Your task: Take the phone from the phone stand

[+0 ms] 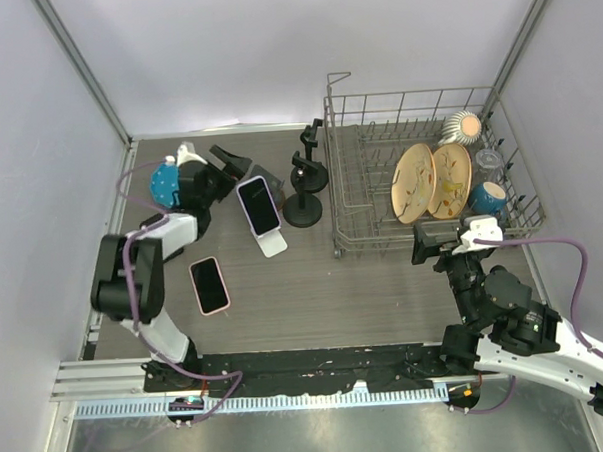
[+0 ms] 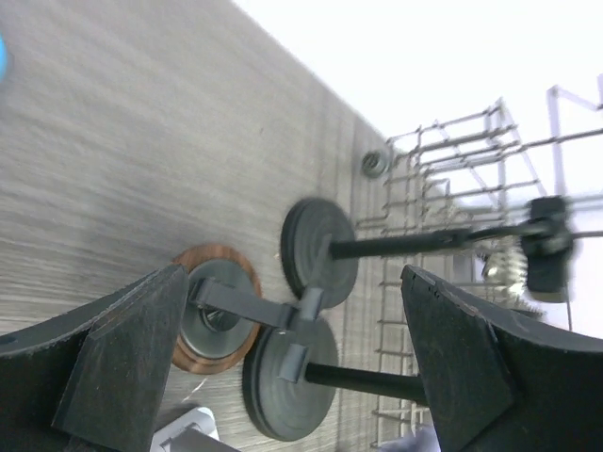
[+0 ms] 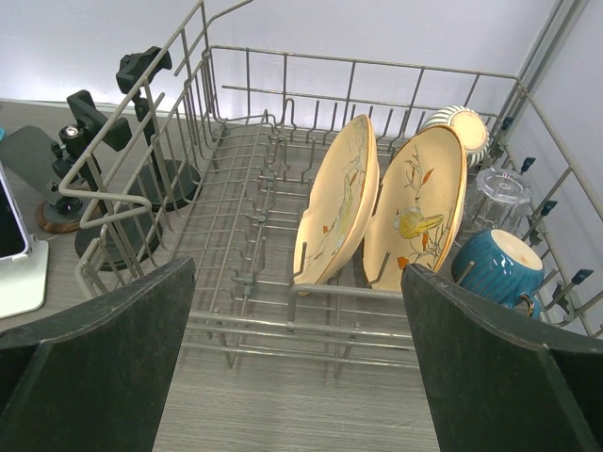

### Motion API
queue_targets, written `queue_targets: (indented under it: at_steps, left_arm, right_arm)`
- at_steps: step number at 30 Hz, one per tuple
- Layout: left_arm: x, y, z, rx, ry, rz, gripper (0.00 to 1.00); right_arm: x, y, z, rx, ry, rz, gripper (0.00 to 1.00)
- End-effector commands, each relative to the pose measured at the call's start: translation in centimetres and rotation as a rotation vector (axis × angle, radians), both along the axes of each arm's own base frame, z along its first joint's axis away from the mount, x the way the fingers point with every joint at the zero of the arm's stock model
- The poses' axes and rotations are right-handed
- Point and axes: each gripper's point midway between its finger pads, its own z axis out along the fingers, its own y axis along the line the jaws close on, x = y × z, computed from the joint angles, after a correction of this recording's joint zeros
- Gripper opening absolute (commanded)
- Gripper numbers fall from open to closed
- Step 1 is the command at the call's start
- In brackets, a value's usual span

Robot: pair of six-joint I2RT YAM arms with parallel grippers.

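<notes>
A black-screened phone (image 1: 258,204) leans upright on a white phone stand (image 1: 273,243) left of the table's middle. Its edge (image 3: 8,229) and the stand (image 3: 24,279) also show at the left of the right wrist view. My left gripper (image 1: 234,169) hovers just behind and left of that phone, open and empty. In the left wrist view the open left gripper (image 2: 294,282) frames only black stands, with a corner of the white stand (image 2: 185,434) at the bottom. My right gripper (image 1: 428,242) is open and empty in front of the dish rack (image 3: 283,325).
A pink-cased phone (image 1: 209,285) lies flat near the left arm. Black round-based stands (image 1: 302,191) and one on a wooden base (image 2: 219,311) stand behind the white stand. The rack (image 1: 339,246) holds two plates (image 3: 339,202), a blue cup (image 3: 495,268) and a glass. A blue object (image 1: 164,184) sits at the far left.
</notes>
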Motion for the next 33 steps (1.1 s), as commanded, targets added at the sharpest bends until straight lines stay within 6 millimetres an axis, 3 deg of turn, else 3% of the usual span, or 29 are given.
queue_targets:
  at_steps: [1,3,4,6,7,8,14,17,20,24,26,27,30,33]
  left_arm:
    - [-2.6,4.2,4.7,0.140,-0.017,0.150,1.00]
    - [-4.5,6.2,4.1,0.191,0.053,0.232,1.00]
    - [-5.7,6.9,5.6,0.196,0.045,0.263,1.00]
    - [-8.0,8.5,4.5,0.247,0.132,0.314,1.00]
    - [-9.2,9.1,5.8,0.242,0.123,0.346,1.00]
    - [-10.9,10.0,4.7,0.276,0.195,0.374,1.00]
    - [-16.7,12.0,7.5,0.401,0.207,0.364,1.00]
    - [-18.9,12.0,7.5,0.427,0.221,0.322,1.00]
    - [-20.4,9.5,5.3,0.369,0.261,0.188,1.00]
    - [-21.8,5.6,0.1,0.317,0.348,0.045,1.00]
    - [-21.2,4.4,-0.6,0.312,0.333,0.027,1.00]
    - [-21.4,3.6,-2.1,0.331,0.360,0.004,1.00]
    - [-20.3,2.7,-3.1,0.342,0.358,0.005,1.00]
    - [-19.7,3.2,-5.1,0.386,0.406,0.039,1.00]
  right_arm:
    - [0.1,0.2,0.8,0.016,-0.013,0.000,0.96]
    - [0.1,0.2,0.8,0.020,-0.014,0.003,0.96]
    - [0.1,0.3,0.8,0.019,-0.014,0.005,0.96]
    - [0.1,0.3,0.8,0.020,-0.014,0.011,0.96]
    - [0.0,0.3,0.8,0.021,-0.014,0.012,0.96]
    - [0.0,0.4,0.9,0.021,-0.014,0.015,0.97]
    - [0.0,1.3,1.2,0.015,-0.001,0.056,0.98]
    - [0.2,1.8,1.1,-0.001,0.008,0.064,0.98]
    - [0.3,2.4,0.9,-0.017,0.017,0.079,0.98]
    - [0.5,2.9,0.4,-0.052,0.029,0.079,0.98]
    - [0.6,3.0,0.1,-0.065,0.037,0.079,0.98]
    - [0.6,3.1,-0.1,-0.075,0.042,0.082,0.98]
    - [0.6,3.3,-0.3,-0.086,0.047,0.085,0.98]
    - [0.6,3.2,-0.4,-0.093,0.051,0.079,0.98]
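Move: The phone on the white stand seems to be next: its middle is about 8 cm back from the left hand, 4 cm to its right and 6 cm below. The emptied wooden-based stand is some 3 cm back, 7 cm right and 8 cm below; the near black stand, 6 cm back, 15 cm right and 7 cm below. The pink phone lies flat 26 cm back, 11 cm left, 13 cm down. From the right hand, the white-stand phone is about 17 cm ahead, 42 cm left, 22 cm down. The wooden-based stand, already set aside, is left behind as the left hand lifts about 9 cm and sweeps back and left around the white stand towards the pink phone. Still drawing back, it then swings right and drops some 15 cm to low over the table between the two, fingers wide open, wrist tipping down about 30 degrees and rolling left side up. The open right hand drifts 3 cm left, dipping slightly. ##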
